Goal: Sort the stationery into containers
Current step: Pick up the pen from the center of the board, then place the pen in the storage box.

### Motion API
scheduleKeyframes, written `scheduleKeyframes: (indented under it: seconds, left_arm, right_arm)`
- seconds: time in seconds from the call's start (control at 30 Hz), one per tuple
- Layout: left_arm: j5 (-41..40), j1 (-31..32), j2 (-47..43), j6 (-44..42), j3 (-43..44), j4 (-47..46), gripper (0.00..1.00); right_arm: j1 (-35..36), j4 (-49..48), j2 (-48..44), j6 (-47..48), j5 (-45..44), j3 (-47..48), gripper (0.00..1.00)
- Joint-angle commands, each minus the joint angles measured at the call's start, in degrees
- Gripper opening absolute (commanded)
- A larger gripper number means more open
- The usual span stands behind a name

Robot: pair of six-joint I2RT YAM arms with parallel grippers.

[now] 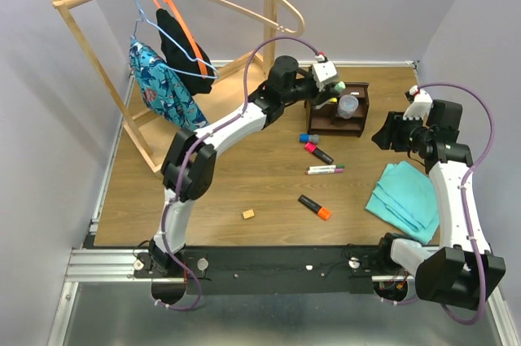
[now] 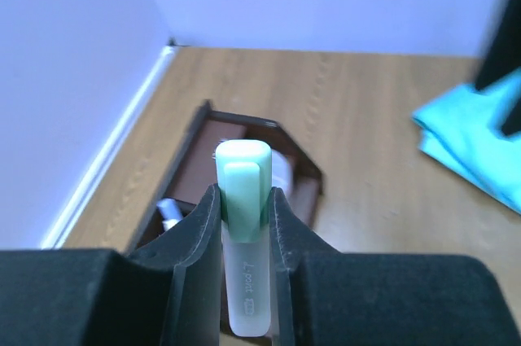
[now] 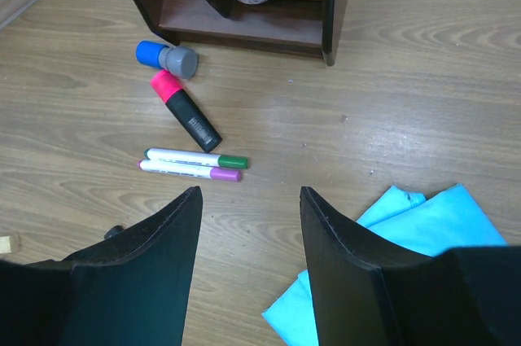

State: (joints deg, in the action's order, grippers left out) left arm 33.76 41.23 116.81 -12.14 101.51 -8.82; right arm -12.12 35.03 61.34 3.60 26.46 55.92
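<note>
My left gripper (image 2: 244,199) is shut on a green highlighter (image 2: 242,224) and holds it above the dark brown wooden organizer (image 2: 305,168); the overhead view shows that gripper (image 1: 330,89) over the organizer (image 1: 358,122). A grey round cup (image 1: 348,105) with purple clips sits in the organizer. On the table lie a blue-and-grey item (image 3: 167,57), a pink-capped black highlighter (image 3: 185,110), two white markers with green and purple caps (image 3: 191,164), an orange highlighter (image 1: 314,207) and a tan eraser cube (image 1: 248,214). My right gripper (image 3: 248,199) is open and empty above the table.
A folded teal cloth (image 1: 407,198) lies at the right, under my right arm. A pale wooden clothes rack (image 1: 98,69) with hangers and hanging cloths stands at the back left. White walls close the table at the back and sides.
</note>
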Motion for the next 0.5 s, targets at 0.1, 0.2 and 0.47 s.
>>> scheduleKeyframes:
  seconds: [0.1, 0.2, 0.47]
  left_arm:
    - [-6.15, -1.77, 11.14, 8.98, 10.62, -20.36, 0.00]
    - [-7.82, -1.86, 13.87, 8.89, 13.27, -20.71, 0.00]
    - [-7.57, -3.87, 17.74, 13.36, 12.40, -25.28, 0.00]
  right_arm:
    - [-0.45, 0.83, 0.36, 0.80, -1.94, 0.86, 0.59]
    - [-0.45, 1.36, 0.53, 0.97, -2.37, 0.51, 0.59]
    - [-0.45, 3.99, 3.60, 2.64, -4.31, 2.08, 0.59]
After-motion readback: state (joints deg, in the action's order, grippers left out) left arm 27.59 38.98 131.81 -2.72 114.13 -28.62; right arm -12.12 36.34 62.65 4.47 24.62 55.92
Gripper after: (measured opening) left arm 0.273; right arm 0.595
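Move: About 10 cm ahead of the left hand, 3 cm to its right and some 21 cm below lies the organizer's pen compartment, the place the held green-capped pen is taken to. The clip jar sits roughly 7 cm ahead and 10 cm right; the blue-capped marker lies on the board about 1 cm ahead and 2 cm left, 26 cm down. From the right hand, the compartment is around 20 cm ahead, 12 cm left and 14 cm below. Carrying the green-capped pen still pinched upright, the left hand swings about 8 cm forward and slightly right to over the organizer's pen compartment, dipping a touch, then rising 2 to 3 cm and slowing. The wrist turns some 15 degrees, fingers tilting up and swinging counter-clockwise; the grip stays shut on the pen, clear of the organizer. ##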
